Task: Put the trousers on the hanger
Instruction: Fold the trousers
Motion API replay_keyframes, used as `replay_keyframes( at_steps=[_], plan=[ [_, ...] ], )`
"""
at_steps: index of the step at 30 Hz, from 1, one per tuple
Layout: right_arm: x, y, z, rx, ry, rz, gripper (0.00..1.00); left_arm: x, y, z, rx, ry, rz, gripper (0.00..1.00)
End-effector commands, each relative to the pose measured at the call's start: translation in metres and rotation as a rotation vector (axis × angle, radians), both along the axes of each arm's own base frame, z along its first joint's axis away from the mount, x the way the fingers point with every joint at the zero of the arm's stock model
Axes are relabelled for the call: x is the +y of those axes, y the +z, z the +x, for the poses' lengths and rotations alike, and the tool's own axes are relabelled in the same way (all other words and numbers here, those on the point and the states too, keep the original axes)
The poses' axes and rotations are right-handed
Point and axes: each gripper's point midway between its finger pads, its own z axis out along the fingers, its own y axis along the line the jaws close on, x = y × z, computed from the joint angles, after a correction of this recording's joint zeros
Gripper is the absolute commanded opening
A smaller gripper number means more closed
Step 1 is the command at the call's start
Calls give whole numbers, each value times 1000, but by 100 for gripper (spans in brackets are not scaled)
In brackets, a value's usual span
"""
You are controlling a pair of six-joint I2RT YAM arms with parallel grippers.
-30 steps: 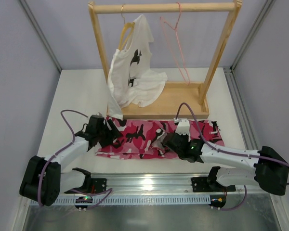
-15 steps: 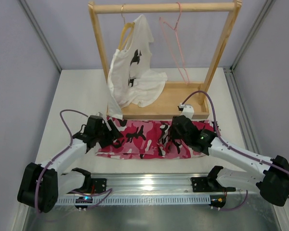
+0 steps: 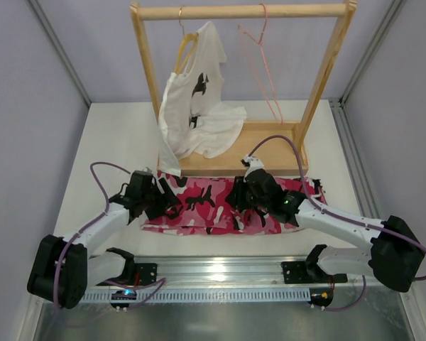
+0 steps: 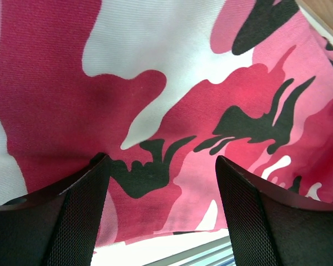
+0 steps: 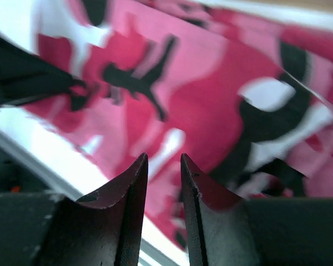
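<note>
The trousers [image 3: 209, 195], in pink, white and black camouflage, lie flat across the table just in front of the wooden rack. The hanger [image 3: 261, 67], thin pink wire, hangs empty on the rack's top bar to the right. My left gripper [image 3: 167, 202] hovers low over the trousers' left part. Its fingers [image 4: 83, 205] stand wide open with only cloth [image 4: 183, 83] below them [image 4: 161, 162]. My right gripper [image 3: 241, 196] is over the middle of the trousers [image 5: 211, 83]. Its jaws are parted by a narrow gap with nothing in it [image 5: 162, 160].
A white T-shirt [image 3: 199, 106] with a black print hangs from a wooden hanger on the left of the rack [image 3: 241, 11] and drapes onto the rack's base tray [image 3: 273, 153]. A metal rail [image 3: 213, 270] runs along the near table edge.
My right arm has swung from the trousers' near right part leftward to their middle, and its jaws have gone from shut to slightly parted. The left gripper has barely moved.
</note>
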Motion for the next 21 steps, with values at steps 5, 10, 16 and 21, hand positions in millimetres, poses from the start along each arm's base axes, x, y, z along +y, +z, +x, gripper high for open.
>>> replay_keyframes(
  at_steps=[5, 10, 16, 21],
  plan=[
    [-71, -51, 9, 63, -194, -177, 34, 2, -2, 8, -11, 1, 26, 76],
    [-78, -22, 5, 34, -181, -182, 64, 6, 1, 9, -21, 10, 46, 77],
    [-68, -33, 9, 88, -184, -87, 75, 4, 3, 11, -21, 11, 37, 77],
    [-69, -49, 18, 108, -178, -62, 76, 5, 3, 9, -17, 10, 40, 77]
  ],
)
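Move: The folded-over edge of the trousers that my right hand goes for lies about 6 cm to its right, hardly 1 cm ahead and some 9 cm below. The front edge of the rack base is about 11 cm ahead and 2 cm to the right of that hand, and the trousers' right end some 32 cm to its right and 3 cm ahead. From my left hand, that fold edge lies roughly 29 cm to the right, level with it, and about 2 cm lower. I dip my right hand steeply down and to the right towards the folded-over edge, bounce up a few centimetres and sink again, ending about 8 cm to the right and 5 cm lower, over the edge. On the way I spread its part-open fingers wide and turn the wrist some 10 degrees clockwise. My left hand stays put, open, resting on the left part of the trousers. ##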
